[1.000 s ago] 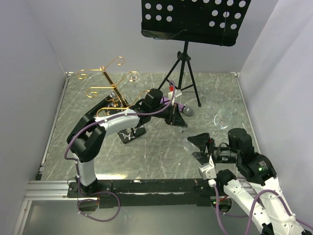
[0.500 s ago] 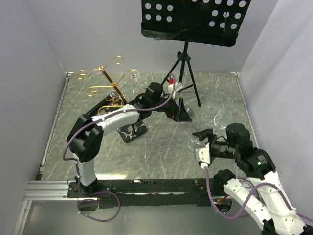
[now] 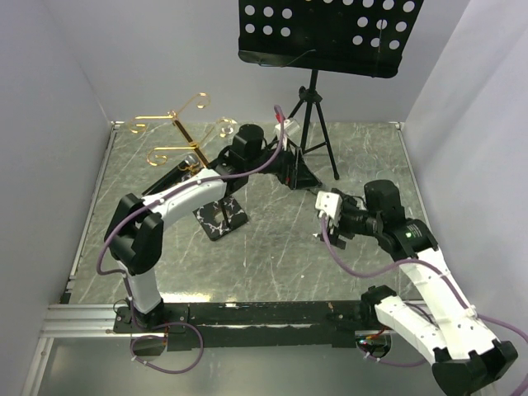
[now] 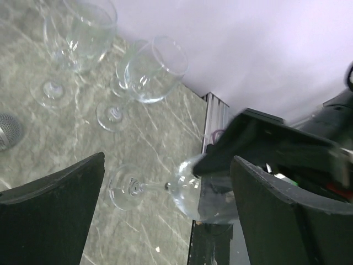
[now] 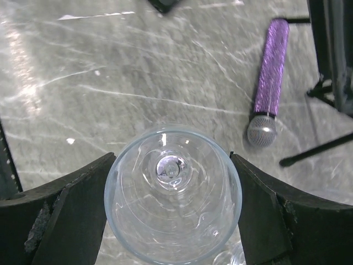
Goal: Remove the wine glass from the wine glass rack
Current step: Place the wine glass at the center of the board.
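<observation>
My right gripper [image 5: 172, 204] is shut on the bowl of a clear wine glass [image 5: 172, 196], one black finger against each side, the foot pointing away from the camera. From above, that gripper [image 3: 326, 231] hangs over the table right of centre. In the left wrist view the same wine glass [image 4: 182, 190] lies sideways in the air between black fingers. My left gripper [image 4: 165, 215] is open with nothing in it, near the tripod's feet [image 3: 297, 173]. The wine glass rack [image 3: 183, 132], gold with curled arms, leans at the back left on its black veined base [image 3: 220, 217].
A black music stand's tripod [image 3: 312, 107] stands at the back centre. A purple microphone [image 5: 270, 83] lies on the marble table [image 3: 272, 256]. More wine glasses [image 4: 149, 72] [image 4: 83, 27] stand upright near the right wall.
My left gripper has opened and swung back towards the tripod. The right arm has lowered and carried its wine glass forward, towards the table's middle.
</observation>
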You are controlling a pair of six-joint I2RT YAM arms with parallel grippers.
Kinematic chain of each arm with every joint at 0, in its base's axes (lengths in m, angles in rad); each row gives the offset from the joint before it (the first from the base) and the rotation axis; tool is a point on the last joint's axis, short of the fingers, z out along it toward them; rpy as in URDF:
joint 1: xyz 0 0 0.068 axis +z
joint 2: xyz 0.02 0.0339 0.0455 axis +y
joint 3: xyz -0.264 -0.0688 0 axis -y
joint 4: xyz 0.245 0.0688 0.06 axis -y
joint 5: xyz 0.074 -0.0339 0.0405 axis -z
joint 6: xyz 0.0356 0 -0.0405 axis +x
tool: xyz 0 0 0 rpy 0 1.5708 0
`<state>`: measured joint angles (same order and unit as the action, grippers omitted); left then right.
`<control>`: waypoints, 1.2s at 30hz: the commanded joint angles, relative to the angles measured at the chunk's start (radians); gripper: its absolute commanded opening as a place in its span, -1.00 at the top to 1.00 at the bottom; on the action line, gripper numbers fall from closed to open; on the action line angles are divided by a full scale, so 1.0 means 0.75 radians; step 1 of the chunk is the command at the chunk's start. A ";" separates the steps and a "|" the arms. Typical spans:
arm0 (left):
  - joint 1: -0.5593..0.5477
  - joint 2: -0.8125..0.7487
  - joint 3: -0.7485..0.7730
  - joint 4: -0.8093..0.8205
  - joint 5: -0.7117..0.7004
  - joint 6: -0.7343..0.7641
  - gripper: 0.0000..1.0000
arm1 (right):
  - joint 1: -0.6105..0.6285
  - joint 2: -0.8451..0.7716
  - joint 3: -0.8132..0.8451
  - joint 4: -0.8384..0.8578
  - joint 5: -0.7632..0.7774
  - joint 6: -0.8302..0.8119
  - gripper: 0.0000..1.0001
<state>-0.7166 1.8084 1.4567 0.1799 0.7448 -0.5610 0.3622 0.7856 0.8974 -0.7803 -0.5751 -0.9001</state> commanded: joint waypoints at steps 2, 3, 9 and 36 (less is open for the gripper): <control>0.019 -0.096 0.015 0.079 0.003 0.046 -0.98 | -0.084 0.065 0.035 0.234 0.006 0.120 0.09; 0.019 -0.098 0.011 0.079 0.001 0.046 -0.98 | -0.104 0.087 0.037 0.247 0.004 0.122 0.09; 0.019 -0.104 -0.020 0.110 0.003 0.032 -0.98 | -0.239 0.206 0.037 0.341 -0.021 0.132 0.10; 0.025 -0.116 0.001 0.020 -0.028 0.136 -0.97 | -0.446 0.746 0.282 0.582 -0.080 0.372 0.10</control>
<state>-0.7044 1.7752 1.4437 0.1967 0.7353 -0.4896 0.0338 1.3312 1.0397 -0.4122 -0.5819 -0.6613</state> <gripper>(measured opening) 0.986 0.840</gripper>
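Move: Just to the left of the standing wine glasses is the open patch of board for the wine glass already in the right hand: about 17 cm ahead of that hand, 5 cm to its right and 20 cm below. The nearer standing glass is some 12 cm ahead and 9 cm right, the farther one 20 cm ahead and 12 cm right; the purple microphone's head lies 22 cm ahead, 5 cm left. From the left hand the patch is roughly 16 cm right, 5 cm ahead and 25 cm down. Carrying the wine glass by its bowl between the still spread fingers, the right hand sweeps about 16 cm forward and 6 cm to its right, towards the open patch beside the standing glasses. It sinks some 4 cm, mostly midway, as the wrist turns about 25 degrees clockwise and tips slightly down; the grip is kept. ##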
